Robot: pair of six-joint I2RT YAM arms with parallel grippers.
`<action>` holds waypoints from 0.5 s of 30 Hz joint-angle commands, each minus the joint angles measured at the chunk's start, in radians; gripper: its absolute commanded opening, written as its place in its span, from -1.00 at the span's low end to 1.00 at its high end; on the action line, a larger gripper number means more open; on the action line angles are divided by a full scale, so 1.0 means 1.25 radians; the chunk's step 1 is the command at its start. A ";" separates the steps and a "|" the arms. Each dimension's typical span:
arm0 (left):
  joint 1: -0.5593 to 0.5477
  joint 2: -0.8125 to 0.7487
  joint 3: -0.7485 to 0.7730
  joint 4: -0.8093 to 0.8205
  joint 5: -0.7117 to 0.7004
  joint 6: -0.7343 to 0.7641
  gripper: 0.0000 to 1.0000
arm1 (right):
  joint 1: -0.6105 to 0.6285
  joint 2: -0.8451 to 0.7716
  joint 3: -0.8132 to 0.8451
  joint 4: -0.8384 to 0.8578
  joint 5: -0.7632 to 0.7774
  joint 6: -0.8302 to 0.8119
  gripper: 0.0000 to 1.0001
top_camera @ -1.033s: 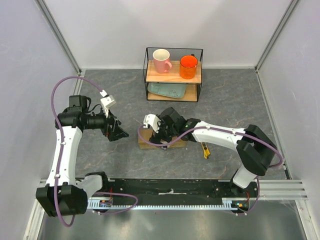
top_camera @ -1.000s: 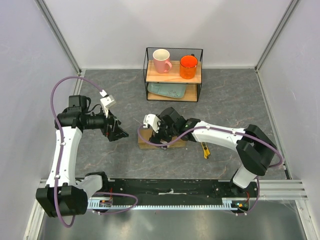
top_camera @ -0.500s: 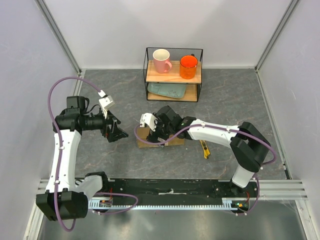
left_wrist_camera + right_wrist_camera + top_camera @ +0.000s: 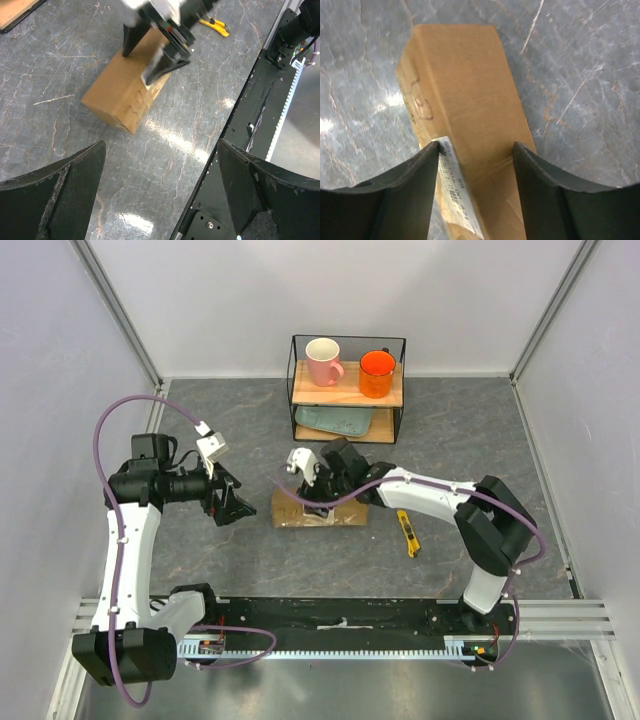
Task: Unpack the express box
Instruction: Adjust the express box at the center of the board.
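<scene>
The express box, a brown cardboard parcel with a white label on one side, lies on the grey table at mid-scene. It also shows in the left wrist view and fills the right wrist view. My right gripper comes down over the box's left part. Its fingers straddle the box's two long sides, one by the label, but this gripper is still closing on the box. My left gripper hovers wide open to the left of the box, with only bare table between its fingers.
A yellow utility knife lies just right of the box. At the back stands a wire shelf with a pink mug, an orange mug and a teal tray below. A black rail runs along the near edge.
My right gripper has narrowed towards the box's sides and shifted a little back and left, and the box has moved with it. My left arm has stayed in place, still open.
</scene>
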 commanded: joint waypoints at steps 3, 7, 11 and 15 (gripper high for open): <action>0.006 -0.025 -0.001 -0.007 0.002 0.038 0.99 | -0.074 0.100 0.074 -0.042 -0.145 0.083 0.05; 0.008 -0.024 -0.007 -0.007 0.002 0.042 0.99 | -0.083 0.141 0.087 -0.046 -0.149 0.089 -0.02; 0.007 -0.015 -0.007 -0.009 0.004 0.046 0.99 | -0.090 0.177 0.106 -0.045 -0.152 0.108 -0.02; 0.008 -0.009 -0.006 -0.009 0.008 0.046 0.98 | -0.111 0.205 0.130 -0.046 -0.163 0.139 -0.16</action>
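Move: The right hand is already at the express box, whose middle lies about 2 cm back from it, level sideways and some 3 cm below. From this hand the yellow knife is roughly 19 cm right, 8 cm back and 5 cm lower; the mug rack is some 17 cm ahead, 6 cm right, its middle 3 cm higher. For the left hand, the box is about 16 cm right, 3 cm ahead and 18 cm down. The right hand carries on about 5 cm forward at the express box, wrist tilting some 15 degrees, fingers narrowing. ##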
